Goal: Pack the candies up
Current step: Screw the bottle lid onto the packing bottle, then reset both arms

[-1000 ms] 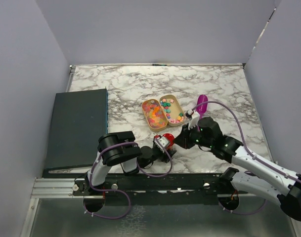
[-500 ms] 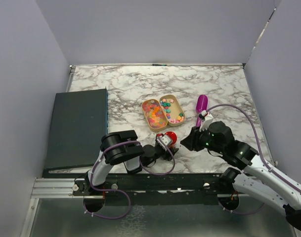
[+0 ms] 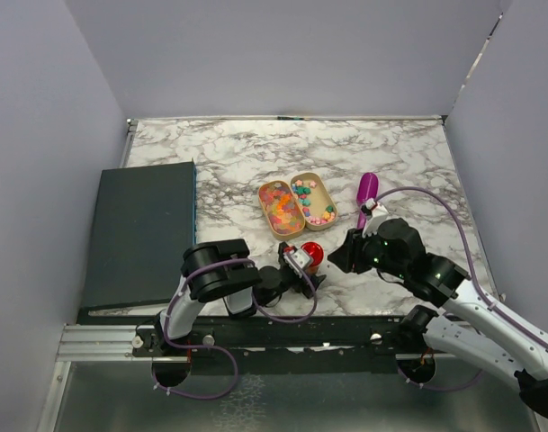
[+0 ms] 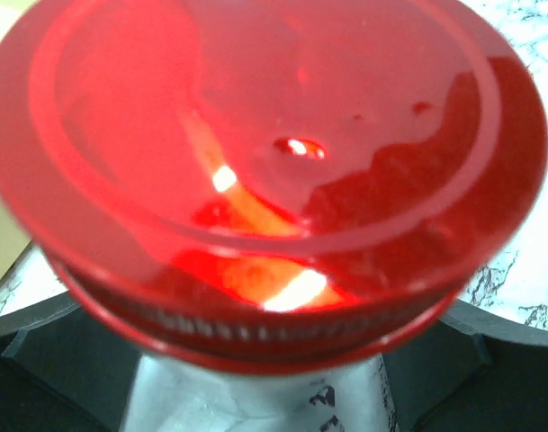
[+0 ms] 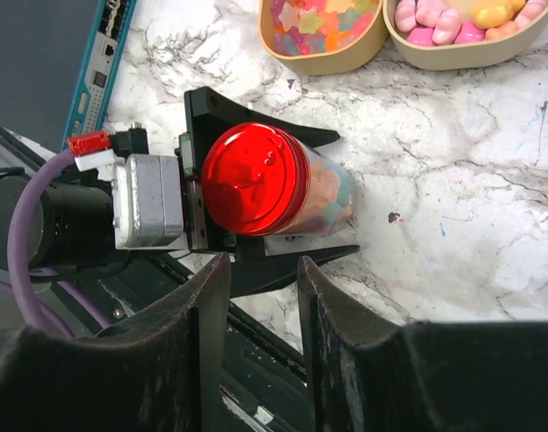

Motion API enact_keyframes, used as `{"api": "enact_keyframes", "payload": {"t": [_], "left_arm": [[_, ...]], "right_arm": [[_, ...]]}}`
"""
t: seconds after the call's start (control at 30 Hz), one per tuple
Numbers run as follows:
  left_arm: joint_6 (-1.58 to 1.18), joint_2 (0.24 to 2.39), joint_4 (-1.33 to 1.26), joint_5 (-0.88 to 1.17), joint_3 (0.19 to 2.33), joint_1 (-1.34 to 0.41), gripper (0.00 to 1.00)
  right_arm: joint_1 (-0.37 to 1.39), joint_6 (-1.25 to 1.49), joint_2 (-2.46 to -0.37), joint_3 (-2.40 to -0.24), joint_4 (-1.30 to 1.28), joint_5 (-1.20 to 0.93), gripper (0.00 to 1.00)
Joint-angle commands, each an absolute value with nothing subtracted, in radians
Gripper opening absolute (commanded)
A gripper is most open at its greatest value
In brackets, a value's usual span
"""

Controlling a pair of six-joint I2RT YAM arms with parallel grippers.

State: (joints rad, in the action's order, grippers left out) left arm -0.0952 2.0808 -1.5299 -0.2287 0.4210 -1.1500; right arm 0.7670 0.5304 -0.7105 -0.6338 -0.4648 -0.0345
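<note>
Candies fill two tan oval trays, one (image 3: pixel 281 206) holding small flat pastel sweets and one (image 3: pixel 314 200) holding larger pieces. More candies (image 5: pixel 335 193) show through a clear jar standing upright. The jar's shiny red lid (image 5: pixel 254 178) fills the left wrist view (image 4: pixel 256 135). My left gripper (image 3: pixel 308 267) is open, with a black finger on either side of the jar. My right gripper (image 5: pixel 262 263) is open and empty, just right of the jar and pointing at it. The purple scoop (image 3: pixel 367 191) lies on the marble, apart from both grippers.
A dark flat box (image 3: pixel 143 229) covers the left side of the marble table (image 3: pixel 256 148). Grey walls close in the back and sides. The arms' mounting rail (image 3: pixel 256 335) runs along the near edge.
My right gripper opened partway and drew back slightly to the right. My left gripper's fingers spread wider around the jar.
</note>
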Motion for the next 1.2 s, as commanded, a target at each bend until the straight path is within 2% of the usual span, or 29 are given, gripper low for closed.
{"api": "enact_keyframes", "payload": {"t": [0.0, 0.27, 0.47, 0.73, 1.0, 1.17], "left_arm": [[-0.105, 2.065, -1.509, -0.269, 0.368, -1.166, 0.99], [-0.142, 1.973, -1.502, -0.301, 0.27, -1.194, 0.99], [-0.24, 1.815, -1.391, -0.269, 0.19, -1.209, 0.99], [-0.306, 1.415, -0.789, -0.293, 0.234, -1.217, 0.99], [-0.323, 0.962, -0.2, -0.432, 0.362, -1.216, 0.99], [-0.378, 0.819, 0.079, -0.57, 0.532, -1.213, 0.99]], "right_arm": [[0.772, 0.513, -0.722, -0.677, -0.476, -0.004, 0.4], [0.772, 0.482, -0.742, -0.712, -0.486, 0.027, 0.42], [0.772, 0.467, -0.768, -0.767, -0.518, 0.089, 0.51], [0.772, 0.445, -0.764, -0.824, -0.526, 0.196, 0.72], [0.772, 0.456, -0.826, -0.927, -0.599, 0.383, 0.8], [0.772, 0.504, -0.843, -0.974, -0.639, 0.556, 0.85]]}}
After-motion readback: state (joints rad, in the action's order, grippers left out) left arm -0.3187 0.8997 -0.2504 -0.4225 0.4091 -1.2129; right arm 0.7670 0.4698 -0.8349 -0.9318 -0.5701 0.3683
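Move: The packing bottle, its red lid already on, stands between the left hand's wide-open fingers, practically at the hand point, its middle about 2 cm higher. From there the jelly candy box lies some 15 cm ahead and 7 cm left, and the mixed candy box about 17 cm ahead and 1 cm right. From the right hand the bottle is about 9 cm left, 1 cm ahead and 11 cm below; the purple scoop lies some 16 cm ahead, 5 cm right. With its fingers already wide, the left hand slides level out from around the bottle, about 6 cm back and to the left, then climbs steeply some 14 cm while still drifting left. The right hand also leaves the bottle, rising about 8 cm as it goes forward and somewhat right, swinging clockwise and opening from half-open to nearly wide. ##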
